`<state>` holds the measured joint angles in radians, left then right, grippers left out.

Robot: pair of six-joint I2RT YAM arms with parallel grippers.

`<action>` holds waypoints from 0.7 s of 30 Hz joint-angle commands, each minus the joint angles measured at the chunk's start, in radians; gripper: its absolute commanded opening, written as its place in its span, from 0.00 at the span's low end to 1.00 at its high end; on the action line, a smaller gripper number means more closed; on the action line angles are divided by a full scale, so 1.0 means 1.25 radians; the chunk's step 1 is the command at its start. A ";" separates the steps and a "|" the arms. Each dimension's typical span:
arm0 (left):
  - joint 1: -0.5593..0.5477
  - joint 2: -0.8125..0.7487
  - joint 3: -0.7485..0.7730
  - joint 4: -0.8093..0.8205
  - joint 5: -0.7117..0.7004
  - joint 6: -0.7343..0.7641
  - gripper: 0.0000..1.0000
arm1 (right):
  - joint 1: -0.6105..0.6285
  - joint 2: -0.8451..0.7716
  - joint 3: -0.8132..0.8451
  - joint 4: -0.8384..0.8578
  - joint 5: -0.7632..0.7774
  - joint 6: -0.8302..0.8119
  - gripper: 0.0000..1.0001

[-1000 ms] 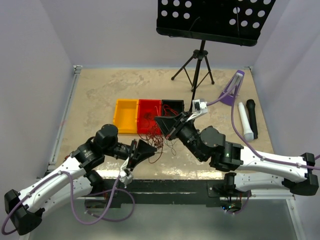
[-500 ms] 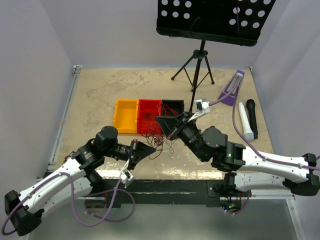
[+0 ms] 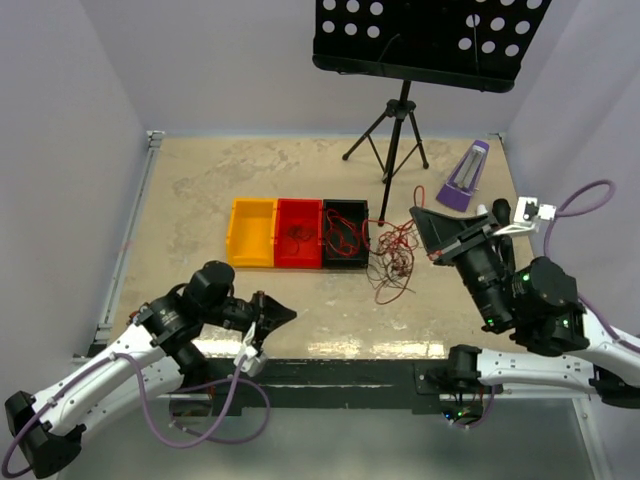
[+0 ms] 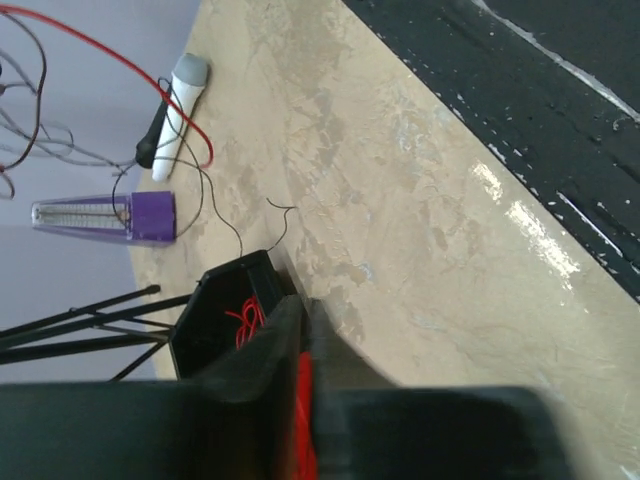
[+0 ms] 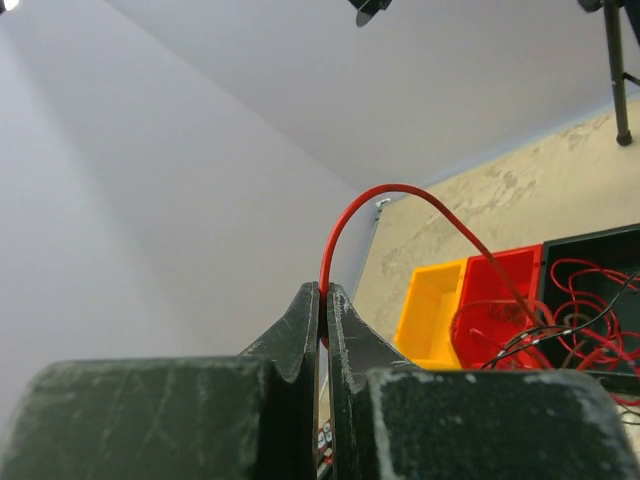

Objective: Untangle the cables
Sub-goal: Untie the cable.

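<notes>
The cables [image 3: 390, 262] form a loose tangle of thin red and dark wires, running from inside the black bin [image 3: 345, 215] onto the table to its right. My right gripper [image 3: 416, 214] is raised over the right side of the table, shut on a red cable [image 5: 390, 187] that arcs down to the tangle. The right wrist view shows that strand pinched at the closed tips of the right gripper [image 5: 323, 288]. My left gripper [image 3: 286, 314] is shut near the table's front edge, apart from the cables. In the left wrist view the left gripper [image 4: 301, 302] holds nothing.
A yellow bin [image 3: 251, 232], a red bin [image 3: 298, 232] with a few wires in it, and the black bin stand in a row mid-table. A music stand [image 3: 400, 110] is at the back. A purple metronome [image 3: 463, 180] and two microphones [image 4: 180, 95] lie at the right.
My right gripper swung up and to the right with the red cable, dragging the tangle right past the black bin. My left gripper shut and drew back toward the front edge, clear of the wires.
</notes>
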<state>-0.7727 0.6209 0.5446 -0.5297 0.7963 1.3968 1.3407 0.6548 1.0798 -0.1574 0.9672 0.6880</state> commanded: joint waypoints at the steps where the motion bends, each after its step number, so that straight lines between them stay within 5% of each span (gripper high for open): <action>1: -0.002 -0.044 -0.040 0.125 0.005 -0.063 0.59 | 0.004 0.028 0.009 -0.062 -0.008 0.026 0.00; 2: -0.002 -0.046 -0.048 0.152 0.008 -0.040 0.90 | 0.002 0.042 0.004 -0.062 -0.021 0.036 0.00; 3: -0.002 -0.045 -0.055 0.187 0.012 -0.021 1.00 | 0.002 0.056 0.003 -0.059 -0.034 0.042 0.00; 13: -0.002 0.058 -0.031 0.368 0.064 0.161 1.00 | 0.002 0.161 0.001 0.014 -0.121 0.056 0.00; 21: -0.002 0.003 -0.121 0.468 0.114 0.317 0.98 | 0.004 0.241 0.005 0.080 -0.209 0.068 0.00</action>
<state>-0.7727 0.6682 0.4576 -0.0872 0.8433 1.6691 1.3415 0.9272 1.0740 -0.1474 0.7753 0.7509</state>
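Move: The cable tangle hangs from the red strand pinched in the right hand, about 15 cm below that hand, 3 cm to its left and 2 cm farther out. The empty left gripper is 22 cm left of the right hand, 5 cm back and 26 cm lower. From the left hand, the tangle is about 19 cm right, 7 cm ahead and 11 cm up; the black box sits 12 cm right, 22 cm ahead and 14 cm down, the red box beside it, 1 cm right. The hanging tangle is carried left and down towards the left gripper, the right hand keeping its shut pinch on the red strand as it travels about 11 cm left, sinks 6 and turns slightly counter-clockwise. To meet it, the left hand springs fully open, then rises about 5 cm while easing right and a little forward, rolling its forward side up some 25 degrees and tipping its fingers up. ##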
